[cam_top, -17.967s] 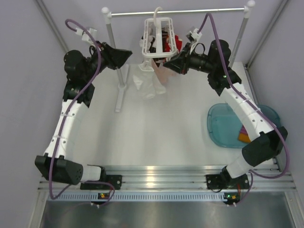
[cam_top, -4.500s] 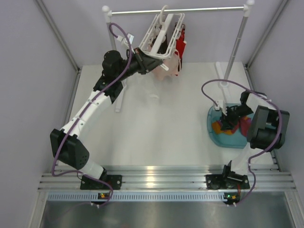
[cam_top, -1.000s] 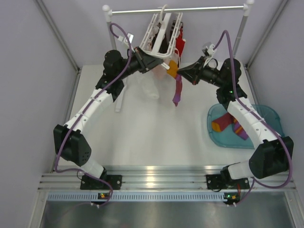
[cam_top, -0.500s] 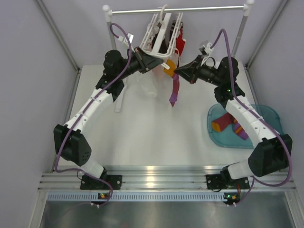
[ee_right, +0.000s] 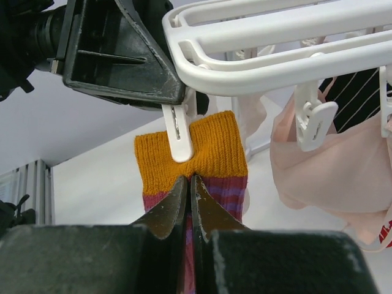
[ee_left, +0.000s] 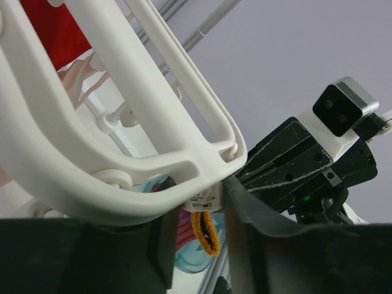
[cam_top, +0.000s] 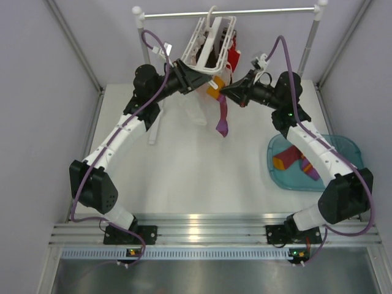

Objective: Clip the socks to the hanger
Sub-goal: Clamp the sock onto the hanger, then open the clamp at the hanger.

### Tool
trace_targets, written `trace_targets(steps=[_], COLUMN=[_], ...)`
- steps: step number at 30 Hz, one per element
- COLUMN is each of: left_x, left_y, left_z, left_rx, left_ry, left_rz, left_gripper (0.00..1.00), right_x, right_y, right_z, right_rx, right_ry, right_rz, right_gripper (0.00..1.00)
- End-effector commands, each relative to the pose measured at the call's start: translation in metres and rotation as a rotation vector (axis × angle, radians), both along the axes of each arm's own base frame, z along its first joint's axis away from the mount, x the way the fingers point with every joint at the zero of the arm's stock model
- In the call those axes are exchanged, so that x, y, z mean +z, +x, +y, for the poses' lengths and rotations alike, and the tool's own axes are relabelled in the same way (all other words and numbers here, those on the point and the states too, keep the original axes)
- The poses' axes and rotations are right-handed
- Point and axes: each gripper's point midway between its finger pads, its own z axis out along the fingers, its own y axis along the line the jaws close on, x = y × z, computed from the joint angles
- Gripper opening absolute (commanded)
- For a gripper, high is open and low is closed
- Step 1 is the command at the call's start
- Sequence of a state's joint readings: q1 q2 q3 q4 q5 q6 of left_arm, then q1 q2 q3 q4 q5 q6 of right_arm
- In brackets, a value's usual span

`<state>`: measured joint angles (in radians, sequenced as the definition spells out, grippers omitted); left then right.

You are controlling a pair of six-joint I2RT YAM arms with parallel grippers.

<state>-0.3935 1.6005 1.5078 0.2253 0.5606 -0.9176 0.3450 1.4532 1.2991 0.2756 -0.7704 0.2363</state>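
Observation:
The white slatted hanger (cam_top: 211, 37) hangs tilted from the rail. My left gripper (cam_top: 205, 82) is partly open around one of its dangling white clips (ee_left: 205, 197), one finger on each side. My right gripper (cam_top: 223, 90) is shut on a sock (cam_top: 222, 116) with an orange cuff and purple-red stripes, just below the cuff (ee_right: 214, 147). That clip (ee_right: 180, 131) lies over the middle of the cuff's top edge. The cuff's edge (ee_left: 205, 229) shows under the clip in the left wrist view. The sock's foot hangs down freely. My right fingertips (ee_right: 188, 180) touch just under the clip.
A red sock (cam_top: 233, 58), a pale pink one (ee_right: 331, 165) and a dark striped one (ee_right: 358, 92) hang from other clips. A white sock (cam_top: 196, 113) hangs lower left. A blue tray (cam_top: 343, 147) at the right holds more socks (cam_top: 288, 160). The silver rail (cam_top: 245, 12) stands on white posts.
My right gripper has carried the striped sock left and up to the clip held by my left gripper. The left arm has stayed at the hanger.

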Motion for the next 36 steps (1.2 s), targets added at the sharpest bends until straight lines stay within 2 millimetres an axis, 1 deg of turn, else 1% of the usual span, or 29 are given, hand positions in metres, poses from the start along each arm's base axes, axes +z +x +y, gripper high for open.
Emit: trace_targets(steps=[1, 5, 8, 9, 10, 11, 13, 14, 19, 21, 22, 23, 24, 26, 28, 29, 33, 36], left_x=[0.023, 0.029, 0.033, 0.030, 0.034, 0.031, 0.032, 0.036, 0.017, 0.011, 0.011, 0.004, 0.009, 0.005, 0.008, 0.005, 0.016, 0.030], left_y=[0.001, -0.003, -0.006, -0.007, -0.009, -0.009, -0.013, -0.018, -0.037, -0.046, -0.049, -0.052, -0.058, -0.063, -0.070, -0.071, -0.075, -0.070], left_z=[0.007, 0.010, 0.015, 0.016, 0.020, 0.022, 0.026, 0.028, 0.028, 0.032, 0.033, 0.033, 0.034, 0.033, 0.033, 0.033, 0.034, 0.042], left_rx=[0.026, 0.035, 0.051, 0.056, 0.066, 0.073, 0.080, 0.080, 0.029, 0.035, 0.035, 0.023, 0.018, 0.001, -0.016, -0.017, -0.021, 0.024], left_ry=[-0.043, -0.040, -0.036, -0.031, -0.032, -0.024, -0.017, -0.013, 0.010, 0.010, 0.009, 0.010, 0.006, 0.006, 0.004, 0.006, -0.004, -0.003], left_rz=[-0.080, -0.108, -0.126, -0.120, -0.130, -0.132, -0.148, -0.170, -0.158, -0.164, -0.174, -0.174, -0.191, -0.199, -0.230, -0.228, -0.284, -0.347], left_gripper=[0.42, 0.60, 0.64, 0.64, 0.65, 0.67, 0.68, 0.68, 0.68, 0.70, 0.73, 0.75, 0.77, 0.85, 0.92, 0.98, 0.98, 0.98], right_x=[0.037, 0.039, 0.040, 0.041, 0.042, 0.042, 0.043, 0.043, 0.038, 0.037, 0.037, 0.038, 0.038, 0.040, 0.039, 0.040, 0.037, 0.037], right_y=[-0.002, 0.000, 0.001, 0.001, 0.001, 0.001, 0.001, 0.001, 0.000, 0.000, 0.001, 0.000, 0.002, 0.004, 0.005, 0.004, 0.004, 0.004], right_z=[0.004, 0.004, 0.004, 0.004, 0.004, 0.004, 0.005, 0.007, 0.013, 0.017, 0.018, 0.018, 0.019, 0.020, 0.022, 0.024, 0.027, 0.028], right_rx=[0.000, -0.006, -0.011, -0.011, -0.011, -0.012, -0.014, -0.011, -0.007, 0.000, 0.001, 0.001, 0.000, -0.003, -0.001, 0.001, 0.003, 0.004], right_ry=[0.033, 0.033, 0.031, 0.032, 0.034, 0.036, 0.040, 0.041, 0.044, 0.044, 0.044, 0.045, 0.046, 0.053, 0.055, 0.057, 0.052, 0.049], right_rz=[-0.109, -0.110, -0.111, -0.110, -0.111, -0.110, -0.105, -0.102, -0.084, -0.078, -0.080, -0.080, -0.075, -0.071, -0.062, -0.065, -0.059, -0.061], right_gripper=[0.00, 0.00, 0.00, 0.00, 0.00, 0.00, 0.00, 0.00, 0.00, 0.00, 0.00, 0.00, 0.00, 0.00, 0.00, 0.00, 0.00, 0.00])
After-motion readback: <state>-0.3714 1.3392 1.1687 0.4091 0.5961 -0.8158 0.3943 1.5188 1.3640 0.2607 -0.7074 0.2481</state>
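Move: The clip on the hanger's near end lies right at the left hand's already loosening fingertips, about 1 cm back, 2 cm to the right and 2 cm below. The sock's orange cuff is some 3 cm back, 4 cm right and 4 cm below that hand; the hanger's near end is about 3 cm ahead, straight in line and 2 cm above. For the right hand, pinching the sock, the clip is roughly 3 cm ahead, 3 cm left and 3 cm above. Opening wide, the left hand frees the clip, retreating back and left some 7 cm; right still pinches sock. ##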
